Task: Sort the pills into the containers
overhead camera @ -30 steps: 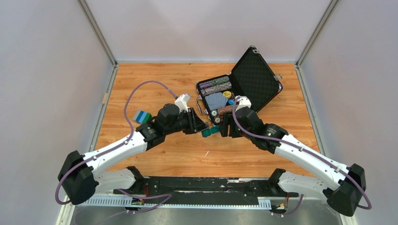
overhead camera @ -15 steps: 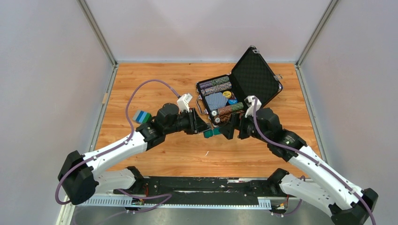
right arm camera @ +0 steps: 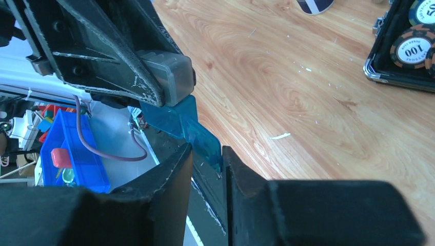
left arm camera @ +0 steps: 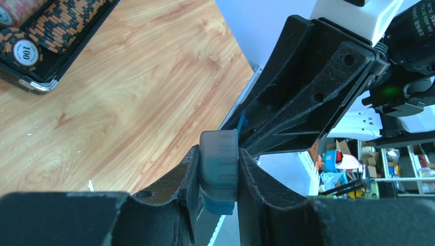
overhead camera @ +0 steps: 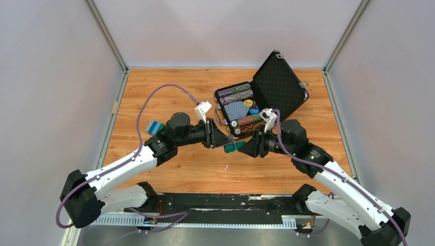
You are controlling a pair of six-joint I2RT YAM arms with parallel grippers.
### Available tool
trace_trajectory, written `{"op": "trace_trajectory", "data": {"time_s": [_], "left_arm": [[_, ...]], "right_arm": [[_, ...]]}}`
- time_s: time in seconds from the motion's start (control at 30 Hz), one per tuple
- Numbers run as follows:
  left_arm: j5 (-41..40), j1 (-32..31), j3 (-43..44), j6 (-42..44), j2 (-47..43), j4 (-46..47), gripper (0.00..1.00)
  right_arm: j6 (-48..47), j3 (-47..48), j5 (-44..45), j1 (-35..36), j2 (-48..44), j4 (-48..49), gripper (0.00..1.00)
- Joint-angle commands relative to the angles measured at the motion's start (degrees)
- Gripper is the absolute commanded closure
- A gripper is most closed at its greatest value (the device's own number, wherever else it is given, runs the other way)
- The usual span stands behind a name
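Observation:
My left gripper point(overhead camera: 224, 144) is shut on a small container point(overhead camera: 233, 147), held above the table's middle; no pills show in any view. In the left wrist view its grey body with a teal edge point(left arm camera: 219, 169) is squeezed between my fingers point(left arm camera: 191, 174). My right gripper point(overhead camera: 246, 148) faces it from the right. In the right wrist view the container's clear teal lid point(right arm camera: 197, 134) hangs open from the grey body point(right arm camera: 172, 77) and slants across my right gripper point(right arm camera: 206, 150). The jaws stand narrow, still closing around the lid.
An open black chip case point(overhead camera: 277, 84) full of poker chips stands just behind both grippers, its near rim point(left arm camera: 31, 84) close to the container. A blue and green block point(overhead camera: 154, 126) lies left of the left arm. White specks dot the wood point(right arm camera: 279, 136).
The right gripper drew back to the right, opened wide, then came in higher and narrowed its jaws around the container's lid. The left gripper kept its hold, shifting only slightly.

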Motion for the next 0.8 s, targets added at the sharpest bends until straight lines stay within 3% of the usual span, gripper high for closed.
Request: {"op": "trace_trajectory", "data": {"time_s": [0.0, 0.3, 0.37, 0.43, 0.5, 0.53, 0.6, 0.67, 0.77], "left_arm": [[3.2, 0.2, 0.8, 1.5, -0.7, 3.8, 1.00], [3.6, 0.4, 0.5, 1.4, 0.3, 3.8, 1.00], [3.6, 0.5, 0.5, 1.4, 0.3, 3.9, 1.00], [3.5, 0.6, 0.5, 1.4, 0.4, 3.8, 0.98], [3.4, 0.6, 0.5, 1.3, 0.5, 3.5, 0.72], [2.8, 0.7, 0.7, 1.4, 0.5, 3.1, 0.38], [0.0, 0.7, 1.2, 2.2, 0.2, 0.6, 0.07], [-5.1, 0.8, 2.4, 3.4, -0.3, -4.6, 0.01], [-16.2, 0.9, 4.5, 5.3, -1.6, -15.5, 0.00]], "right_arm": [[-0.1, -0.5, -3.2, -0.8, -1.2, 5.2, 0.74], [0.9, -1.1, -4.5, -1.5, -1.9, 6.2, 0.70], [1.2, -1.2, -4.6, -1.5, -2.1, 6.6, 0.76], [1.4, -1.3, -4.7, -1.6, -2.1, 6.9, 0.94], [1.5, -1.4, -4.5, -1.6, -2.0, 6.9, 1.00], [1.5, -1.5, -4.3, -1.6, -1.8, 6.9, 1.00], [1.5, -1.8, -3.4, -1.6, -1.0, 6.5, 1.00], [1.5, -1.8, -1.9, -1.6, 0.3, 5.1, 1.00], [1.9, -1.3, 1.6, -1.6, 3.6, 0.9, 1.00]]}}
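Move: The grey pill container with its teal flap is still pinched in my left fingers, its middle barely 2 cm to the right of that hand and about 1 cm back and below. From my right hand it lies about 4 cm left and 1 cm ahead, roughly level, the flap already reaching between my right fingertips. The chip tray sits some 19 cm straight ahead of my right hand and 14 cm below; the white bottle about 14 cm ahead, 16 cm left and 12 cm below. My right hand creeps up just over 1 cm, tilting about 5 degrees, and its fingers close almost fully to pinch the thin teal flap, then it sinks back down. My left hand holds the container nearly still until that pinch is made, then opens wide, lets go and eases about 2 cm down, slightly forward and left. ##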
